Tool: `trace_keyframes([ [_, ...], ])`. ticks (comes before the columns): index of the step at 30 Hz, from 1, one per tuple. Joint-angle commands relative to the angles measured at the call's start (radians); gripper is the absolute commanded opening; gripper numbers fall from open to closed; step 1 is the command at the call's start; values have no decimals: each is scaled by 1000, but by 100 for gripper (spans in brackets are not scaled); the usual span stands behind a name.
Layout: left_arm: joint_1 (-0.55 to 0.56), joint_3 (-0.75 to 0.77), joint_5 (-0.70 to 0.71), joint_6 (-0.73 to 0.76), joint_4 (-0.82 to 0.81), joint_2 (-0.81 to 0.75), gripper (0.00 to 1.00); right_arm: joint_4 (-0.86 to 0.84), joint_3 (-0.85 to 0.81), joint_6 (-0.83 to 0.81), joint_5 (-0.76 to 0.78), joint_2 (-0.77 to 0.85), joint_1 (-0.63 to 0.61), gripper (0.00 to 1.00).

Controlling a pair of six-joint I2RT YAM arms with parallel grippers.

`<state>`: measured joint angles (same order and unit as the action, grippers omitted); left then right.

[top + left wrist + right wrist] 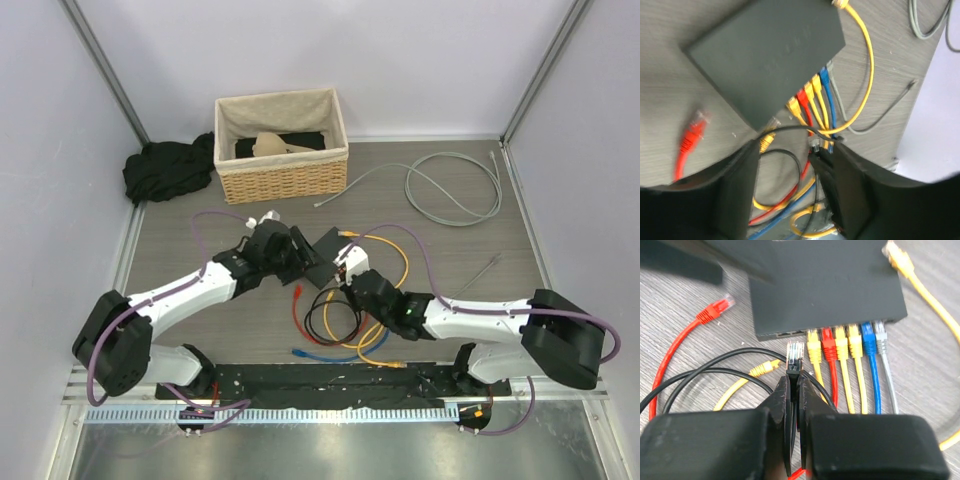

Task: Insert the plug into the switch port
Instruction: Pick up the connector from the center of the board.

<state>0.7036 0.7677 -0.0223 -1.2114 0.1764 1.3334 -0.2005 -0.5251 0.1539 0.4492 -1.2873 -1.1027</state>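
The switch (pixel 825 290) is a flat dark-grey box lying mid-table (pixel 327 247), its socket edge facing the arms. Yellow, red, blue and grey plugs (pixel 847 340) fill most sockets; the leftmost sockets (pixel 782 333) look free. My right gripper (pixel 796 381) is shut on the black cable's clear plug (pixel 795 356), which points at the socket row a short way off, left of the first yellow plug. My left gripper (pixel 790 170) is open just left of the switch (pixel 770 55), with loose and plugged-in cables showing between its fingers (pixel 735 190).
A loose red plug (pixel 715 311) and a loose yellow plug (pixel 767 367) lie left of the held plug. Coiled cables (pixel 340 320) sit in front of the switch. A wicker basket (pixel 282 170), black cloth (pixel 168 168) and a grey cable (pixel 455 185) lie at the back.
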Motion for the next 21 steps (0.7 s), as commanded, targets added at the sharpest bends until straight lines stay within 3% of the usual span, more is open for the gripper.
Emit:
trace_keyframes([
  [1,-45,47,-10,221,-54,-37,70,-54,40,97,-237,55,95,1],
  [4,-72,87,-21,384,-57,-8,81,-71,59,111,-341,54,165,1],
  [8,-95,129,-50,564,-57,58,82,-88,60,113,-435,25,227,1],
  [21,-131,260,-42,770,-35,240,82,-48,-65,70,-535,-89,302,1],
])
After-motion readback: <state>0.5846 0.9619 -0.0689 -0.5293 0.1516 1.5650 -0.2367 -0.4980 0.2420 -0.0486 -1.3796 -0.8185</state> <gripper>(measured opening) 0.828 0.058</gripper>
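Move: The free port beside the row of seated plugs lies about 4 cm ahead of the right hand, 3 cm left and 5 cm below; the nearest seated yellow plug is 4 cm ahead and 1 cm left, the loose yellow plug level with the hand and 3 cm left, both some 6 cm down. The switch's middle is roughly 9 cm ahead of the left hand, 2 cm right and 11 cm below; the loose red plug lies level with that hand, 6 cm left, 12 cm down. The black plug, still pinched in the right fingers, is lowered about 4 cm towards the switch's port side, with a small swing right partly taken back, while the wrist tips the fingers further down. The switch is approached from above by the left hand, which goes 7 cm forward, first rising slightly and then sinking, rolls some 35 degrees clockwise and spreads its fingers wider. ##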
